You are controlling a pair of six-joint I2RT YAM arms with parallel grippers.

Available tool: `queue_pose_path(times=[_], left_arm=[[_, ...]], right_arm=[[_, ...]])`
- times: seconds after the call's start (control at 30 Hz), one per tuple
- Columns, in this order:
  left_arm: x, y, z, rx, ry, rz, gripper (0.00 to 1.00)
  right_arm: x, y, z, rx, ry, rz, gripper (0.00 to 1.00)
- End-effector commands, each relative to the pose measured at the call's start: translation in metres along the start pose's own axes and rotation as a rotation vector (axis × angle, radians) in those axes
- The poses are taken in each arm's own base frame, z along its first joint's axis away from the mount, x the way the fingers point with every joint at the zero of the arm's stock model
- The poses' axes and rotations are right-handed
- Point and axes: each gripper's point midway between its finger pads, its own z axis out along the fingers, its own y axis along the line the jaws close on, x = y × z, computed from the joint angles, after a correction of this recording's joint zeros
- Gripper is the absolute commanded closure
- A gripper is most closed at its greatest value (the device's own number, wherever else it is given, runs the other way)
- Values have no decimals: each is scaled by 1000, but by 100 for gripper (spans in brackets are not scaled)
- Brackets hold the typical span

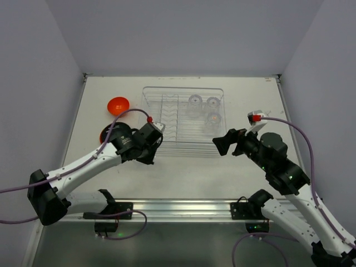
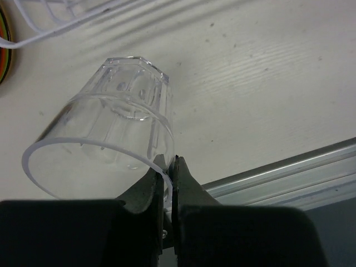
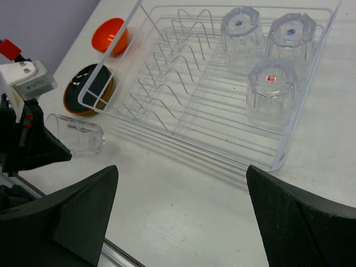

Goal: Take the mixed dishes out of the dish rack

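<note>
The dish rack [image 1: 183, 89] [image 3: 108, 53] is a clear wire tray at the table's middle. Three clear ribbed tumblers stand upside down in its right part, one nearest me [image 3: 271, 92] [image 1: 213, 118] and two behind [image 3: 240, 25] [image 3: 291, 32]. My left gripper [image 2: 169, 164] [image 1: 149, 151] is shut on the rim of another tumbler [image 2: 111, 128] [image 3: 78, 136], which lies tilted on its side low over the table by the rack's front left corner. An orange bowl [image 1: 118, 104] [image 3: 110, 34] and stacked plates [image 3: 89, 89] [image 1: 104, 133] sit on the table left of the rack. My right gripper [image 3: 181, 189] [image 1: 219, 143] is open and empty, before the rack's front right corner.
A metal rail [image 1: 178, 207] [image 2: 289, 172] runs along the near table edge under the arm bases. Grey walls close the table at the back and both sides. The left arm [image 1: 83, 164] covers part of the plate stack in the top view.
</note>
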Motion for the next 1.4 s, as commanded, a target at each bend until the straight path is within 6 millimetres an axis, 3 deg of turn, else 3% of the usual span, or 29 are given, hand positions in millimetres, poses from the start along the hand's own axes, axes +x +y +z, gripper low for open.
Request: queue_pose_path(times=[0.0, 0.17, 0.57, 0.7, 0.77, 0.8, 0.87, 0.9, 1.0, 1.13, 1.2, 1.33, 1.37], left_arm=[[27, 21, 11, -117, 121, 55, 100], [28, 17, 22, -156, 186, 98, 100], [71, 10, 44, -177, 391, 145, 99], [75, 10, 44, -199, 405, 143, 98], [69, 6, 43, -183, 376, 140, 90], [67, 4, 42, -179, 364, 135, 78], [59, 1, 38, -167, 326, 123, 63], [54, 2, 36, -181, 300, 123, 41], [35, 1, 24, -188, 218, 106, 21], [12, -6, 8, -143, 112, 88, 11], [-2, -7, -3, -134, 53, 78, 0], [-41, -5, -30, -144, -125, 31, 0], [-57, 3, -38, -185, -205, -3, 0]], right_arm=[[1, -6, 3, 36, 28, -27, 1], [5, -5, 7, 23, 46, -50, 1], [9, -5, 7, 4, 41, -68, 1], [9, -6, 8, 8, 29, -69, 1], [7, -5, 9, 7, 28, -72, 1], [8, -6, 9, 11, 38, -73, 1], [8, -6, 9, 16, 43, -74, 1], [9, -7, 10, 17, 44, -74, 1], [12, -6, 12, 5, 52, -74, 1], [19, -9, 18, 26, 80, -68, 1], [19, -14, 23, 61, 81, -48, 1], [19, -31, 42, 182, 96, -8, 1], [30, -38, 55, 223, 151, -7, 1]])
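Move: From the left hand, which holds a glass by its rim, the clear table spot for it lies about 5 cm left, 1 back and 15 below; the plate stack is 18 ahead, 21 left, the rack's middle 26 ahead, 12 right, both 11–14 lower. From the empty right hand the nearest rack glass is some 19 cm ahead, 1 left, the two farther ones 27 ahead, 1 and 9 left, all 23 lower. Left hand lowers the glass 7 cm onto the table, opens wide, rises clear; right sinks 5 cm towards the rack. ##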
